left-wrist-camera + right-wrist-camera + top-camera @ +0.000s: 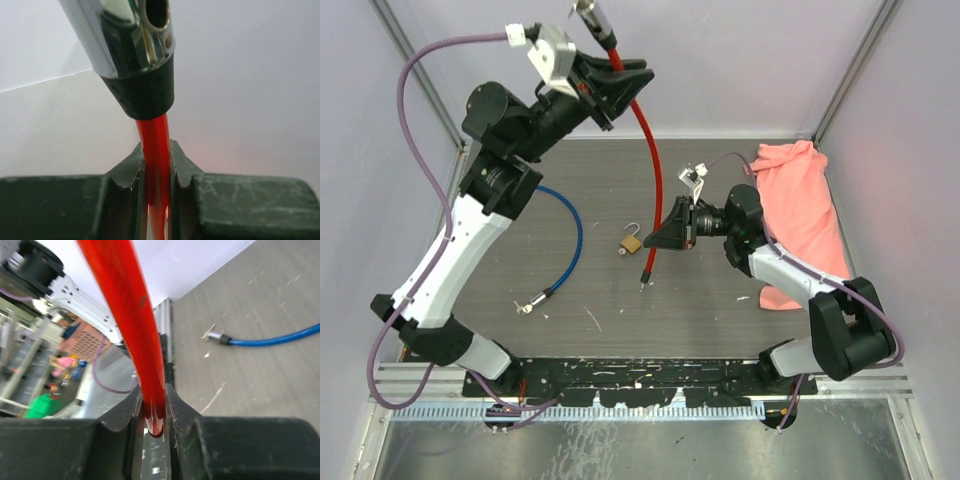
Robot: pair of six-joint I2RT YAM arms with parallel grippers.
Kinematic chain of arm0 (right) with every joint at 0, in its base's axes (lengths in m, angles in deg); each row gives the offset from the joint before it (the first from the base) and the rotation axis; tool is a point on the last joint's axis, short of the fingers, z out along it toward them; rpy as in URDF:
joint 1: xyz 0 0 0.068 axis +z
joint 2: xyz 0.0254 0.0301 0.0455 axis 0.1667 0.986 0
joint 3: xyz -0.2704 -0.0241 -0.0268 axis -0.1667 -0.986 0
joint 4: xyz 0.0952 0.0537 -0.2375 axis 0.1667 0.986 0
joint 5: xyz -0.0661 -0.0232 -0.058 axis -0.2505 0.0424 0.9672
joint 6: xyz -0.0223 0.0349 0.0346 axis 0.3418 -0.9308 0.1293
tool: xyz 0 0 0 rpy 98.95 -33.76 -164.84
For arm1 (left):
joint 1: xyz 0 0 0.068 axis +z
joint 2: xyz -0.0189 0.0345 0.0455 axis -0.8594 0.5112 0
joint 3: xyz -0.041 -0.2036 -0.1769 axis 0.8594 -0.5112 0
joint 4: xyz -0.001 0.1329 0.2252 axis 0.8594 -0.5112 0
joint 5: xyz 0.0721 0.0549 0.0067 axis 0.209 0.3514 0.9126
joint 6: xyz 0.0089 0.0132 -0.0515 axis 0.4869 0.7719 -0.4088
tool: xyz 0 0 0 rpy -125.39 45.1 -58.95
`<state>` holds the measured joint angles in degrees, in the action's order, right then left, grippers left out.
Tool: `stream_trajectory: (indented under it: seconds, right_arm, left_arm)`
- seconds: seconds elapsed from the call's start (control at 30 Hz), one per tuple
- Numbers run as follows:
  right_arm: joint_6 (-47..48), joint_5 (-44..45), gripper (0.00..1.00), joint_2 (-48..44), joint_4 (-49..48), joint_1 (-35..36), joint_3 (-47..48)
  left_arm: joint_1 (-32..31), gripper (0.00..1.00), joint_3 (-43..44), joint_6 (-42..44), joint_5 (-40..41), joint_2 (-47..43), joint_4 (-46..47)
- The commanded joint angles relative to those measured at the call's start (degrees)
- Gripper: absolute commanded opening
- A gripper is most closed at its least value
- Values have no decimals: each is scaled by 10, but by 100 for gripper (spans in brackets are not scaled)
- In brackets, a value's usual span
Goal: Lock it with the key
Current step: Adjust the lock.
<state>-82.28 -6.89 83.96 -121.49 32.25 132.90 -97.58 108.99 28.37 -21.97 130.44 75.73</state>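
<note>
A red cable (651, 150) runs from a chrome and black lock head (588, 12) at the top down to a metal tip (642, 281) near the table. My left gripper (617, 72) is raised high and shut on the cable just below the head. In the left wrist view the cable (153, 131) sits pinched in the left gripper (157, 152), with the head (127, 45) above. My right gripper (655, 238) is shut on the cable's lower part; both jaws of the right gripper (154, 396) press on the cable (125, 300). A brass padlock (631, 241) lies on the table, shackle open. I see a key in the padlock.
A blue cable (572, 235) curves across the table's left half to a metal end (526, 307), also seen in the right wrist view (280, 340). A pink cloth (805, 215) lies along the right side. White walls close in the table.
</note>
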Motion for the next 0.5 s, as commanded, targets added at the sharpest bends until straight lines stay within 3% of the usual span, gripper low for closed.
stream_trajectory:
  seconds: [0.0,0.17,0.33,0.47]
  right_arm:
    - [-239,-33,1,18,-43,-1,43]
    - [-399,-55,1,65,51,-20,42]
    - [-513,-88,1,110,99,-30,40]
    - [-500,-104,1,134,189,-30,38]
  left_arm:
    - [2,0,-135,271,31,-70,48]
    - [0,0,-330,507,26,-116,65]
    - [-23,0,-477,593,30,-150,51]
    - [-85,0,-553,679,101,-168,29]
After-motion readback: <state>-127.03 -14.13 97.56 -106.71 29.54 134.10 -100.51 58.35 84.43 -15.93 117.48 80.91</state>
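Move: My left hand grips the red cable just under its chrome lock head. The plug at the cable's other end lies about 41 cm below that hand, some 9 cm back and 3 cm right. The padlock is on the table 62 cm below, roughly 4 cm ahead and 1 cm left; the blue cable's bend is 15 cm left and 8 cm ahead at that level. From my right hand, pinching the cable above the plug, the lock head is about 42 cm up, 10 cm ahead and 8 cm left. I swing my left hand down fast, about 28 cm with a slight reach forward, towards my right hand, rolling it some 45 degrees so its left side rises and the lock head tips over to my right. My right hand keeps its pinch near the plug, rolls about 70 degrees around its own leftward-pointing fingers to lift the plug back and up, and sinks some 5 cm. Both grips stay shut on the cable. ##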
